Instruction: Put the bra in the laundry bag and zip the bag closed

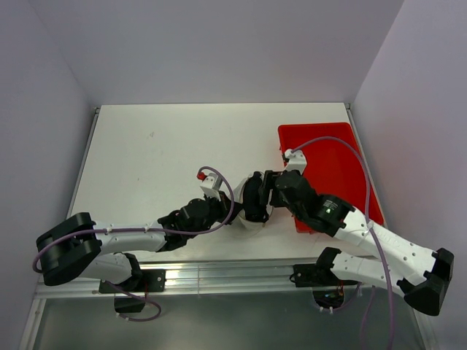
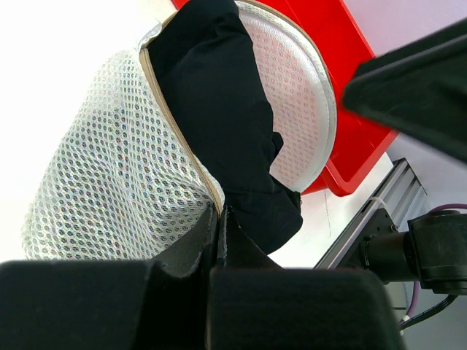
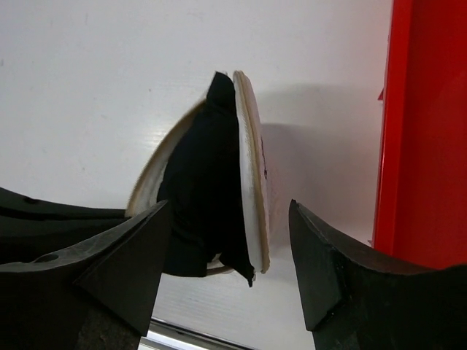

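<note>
The laundry bag, a white mesh pouch, stands on edge on the table with its two halves parted. The black bra sits between the halves and bulges out of the opening. My left gripper is shut on the bag's beige zipper edge at the near end. In the right wrist view the bag's rim and the bra stand between the fingers of my right gripper, which is open and touches neither side. From above, the bra and bag lie between my left gripper and right gripper.
A red tray lies at the right of the table, close behind the right gripper, with its wall just beside the right finger. The table's near edge and metal rail run just below the bag.
</note>
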Available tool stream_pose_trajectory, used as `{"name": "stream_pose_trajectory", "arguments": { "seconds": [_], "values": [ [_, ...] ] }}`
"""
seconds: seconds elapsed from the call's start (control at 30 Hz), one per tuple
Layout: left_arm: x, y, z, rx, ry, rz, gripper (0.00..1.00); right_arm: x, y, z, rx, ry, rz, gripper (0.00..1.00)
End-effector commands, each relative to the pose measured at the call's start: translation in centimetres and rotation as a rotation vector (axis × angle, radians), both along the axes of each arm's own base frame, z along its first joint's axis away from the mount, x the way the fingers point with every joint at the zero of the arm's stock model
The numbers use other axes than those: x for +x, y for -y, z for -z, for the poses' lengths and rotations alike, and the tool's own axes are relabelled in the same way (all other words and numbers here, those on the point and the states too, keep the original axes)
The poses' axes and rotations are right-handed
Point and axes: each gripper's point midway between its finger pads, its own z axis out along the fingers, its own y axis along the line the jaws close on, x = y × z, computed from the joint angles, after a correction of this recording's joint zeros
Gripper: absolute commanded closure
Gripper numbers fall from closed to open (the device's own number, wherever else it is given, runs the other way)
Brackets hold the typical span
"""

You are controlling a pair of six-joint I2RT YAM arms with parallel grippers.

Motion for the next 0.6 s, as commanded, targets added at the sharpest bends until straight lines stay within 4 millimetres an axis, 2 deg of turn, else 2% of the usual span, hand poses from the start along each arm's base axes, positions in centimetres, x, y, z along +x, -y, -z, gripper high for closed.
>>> {"name": "stream_pose_trajectory", "arguments": {
  "seconds": [0.0,0.1,0.23,0.33,0.4,0.5,0.53,0.57],
  "values": [
    [0.0,0.5,-2.4,-0.060,0.034,0.004,1.00,-0.1,0.3,1.3,0.004,-0.012,0.034,0.28],
    [0.0,0.5,-2.6,-0.065,0.037,0.006,1.00,0.0,0.0,2.4,0.009,-0.024,0.036,0.34],
    [0.0,0.5,-2.8,-0.065,0.041,0.005,1.00,0.4,-0.4,3.4,0.004,-0.030,0.042,0.52],
    [-0.1,0.4,-3.0,-0.069,0.044,0.007,1.00,0.7,-0.9,4.1,0.000,-0.035,0.038,0.53],
    [-0.1,0.3,-3.0,-0.066,0.043,0.005,1.00,1.0,-1.2,4.3,0.002,-0.037,0.042,0.58],
    [-0.1,-0.2,-2.8,-0.059,0.040,-0.004,1.00,1.5,-1.1,4.6,-0.007,-0.035,0.058,0.71],
    [0.0,-0.5,-2.7,-0.055,0.039,-0.019,1.00,1.7,-0.8,4.7,-0.009,-0.038,0.072,0.81],
    [0.1,-0.8,-2.6,-0.051,0.035,-0.032,1.00,1.8,-0.5,5.0,-0.015,-0.043,0.078,0.87]
  ]
}}
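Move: The near part of the laundry bag's right-hand rim, the zip edge, lies about 6 cm below the right gripper, some 1 cm ahead and 1 cm to its left. The bra in the bag's mouth is roughly 4 cm left, 1 cm ahead and 7 cm down; the red bin's middle is about 20 cm right, 7 cm ahead and 15 cm down. From the left gripper, already pinching the opposite rim, that right rim is about 8 cm right, 3 cm ahead and level. Lower the open right gripper about 5.5 cm, almost straight down, astride the laundry bag's right-hand rim, its fingers tipping about 5 degrees steeper. Close the fingers most of the way as you go down, one inside by the bra and one outside, to take the zip edge between their tips. Keep the left gripper shut on the opposite rim, lifting it about 1 cm late on. ##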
